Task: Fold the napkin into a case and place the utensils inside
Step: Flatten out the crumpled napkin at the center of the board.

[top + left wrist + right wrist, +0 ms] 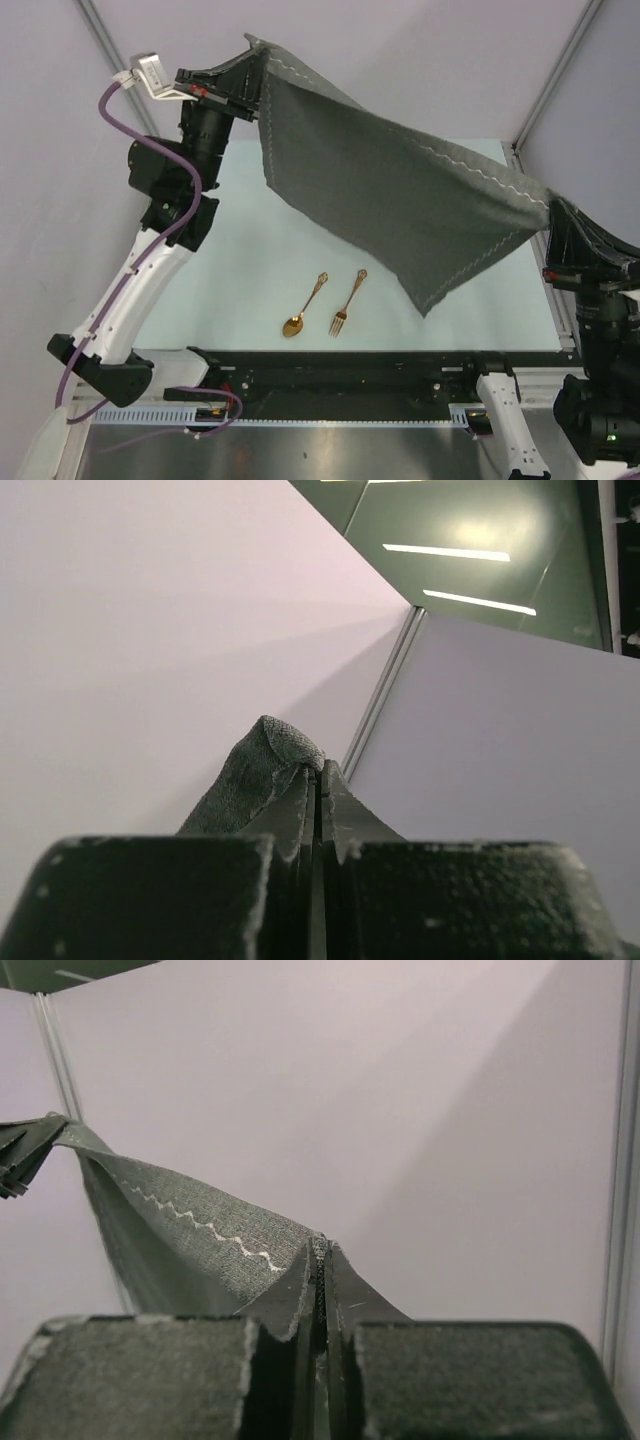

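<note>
The dark grey napkin hangs stretched in the air above the table, held by two corners, its free corner drooping towards the front right. My left gripper is shut on the far left corner, high at the back. My right gripper is shut on the right corner, where a white zigzag stitch runs along the hem. On the table below lie the utensils: a gold spoon and a gold fork, side by side, handles pointing away from me.
The pale green table top ends at a black rail along the near edge. White enclosure walls with grey corner posts stand behind and at both sides.
</note>
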`<state>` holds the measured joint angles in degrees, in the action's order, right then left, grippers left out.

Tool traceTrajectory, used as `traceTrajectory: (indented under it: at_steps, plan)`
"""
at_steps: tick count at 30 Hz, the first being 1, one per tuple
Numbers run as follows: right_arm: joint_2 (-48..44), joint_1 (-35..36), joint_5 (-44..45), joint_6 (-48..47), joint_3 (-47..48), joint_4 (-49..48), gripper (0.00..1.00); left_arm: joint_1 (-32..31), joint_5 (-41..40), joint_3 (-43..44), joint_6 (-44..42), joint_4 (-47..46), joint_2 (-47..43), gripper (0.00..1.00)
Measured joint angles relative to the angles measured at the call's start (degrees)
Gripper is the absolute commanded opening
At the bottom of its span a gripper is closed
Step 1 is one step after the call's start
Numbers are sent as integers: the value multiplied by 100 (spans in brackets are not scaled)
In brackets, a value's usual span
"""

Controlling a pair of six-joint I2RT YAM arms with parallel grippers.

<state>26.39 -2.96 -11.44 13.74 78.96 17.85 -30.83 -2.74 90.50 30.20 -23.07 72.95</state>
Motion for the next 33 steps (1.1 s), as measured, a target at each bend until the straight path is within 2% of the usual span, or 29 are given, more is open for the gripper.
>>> traceTrajectory:
  at_steps: [4, 7, 10, 15, 19, 24, 27, 33]
  plan:
    - [24, 11, 258, 61, -240, -83, 0, -2, -96, -61, -214, -225, 138, 0]
    - [197, 17, 708, 238, -748, -68, 0, -2, -210, -109, -352, -468, 584, 0]
    - [640, 17, 1150, 455, -1355, -127, 0, 0, -382, -293, -479, -929, 1300, 0]
    - [1908, -61, 1899, 632, -2273, -306, 0, 92, -590, -380, -337, -1534, 2905, 0]
    - [3106, -437, 2299, 699, -2761, -796, 0, 219, -446, 769, 105, -1582, 4828, 0]
    - [4559, -1036, 2225, 894, -2743, -1733, 0, 216, -118, 3348, 608, -1134, 7154, 0]
    - [5635, -1405, 1996, 1047, -2267, -1982, 0, 170, -109, 3998, 831, -1012, 7722, 0]
    - [7366, -1740, 1532, 1176, -1126, -2310, 0, 70, -323, 4133, 1040, -1139, 7849, 0]
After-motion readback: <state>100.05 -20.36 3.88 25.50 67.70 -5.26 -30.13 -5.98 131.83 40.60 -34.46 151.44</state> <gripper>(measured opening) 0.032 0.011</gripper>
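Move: Both hands hold the napkin stretched by its two upper corners, high in the air. The board's centre, where it is to be laid, is about 9 cm ahead of the left hand, 11 cm to its right and 62 cm below. From the right hand, the centre is roughly 29 cm ahead, 28 cm left and 56 cm down. The fork lies about 10 cm back and 14 cm right of the left hand, the spoon 10 cm back and 4 cm right, both on the board. Down and forward together, with a smaller sweep to the right, both arms swing the held napkin out over the board, each sinking some 40 cm while reaching about 35 cm out. The left slows to a near stop at the end while the right keeps sinking and reaching; the right hand tips well down and turns clockwise, the left tips about 30 degrees. Both keep their pinch on the corners. ##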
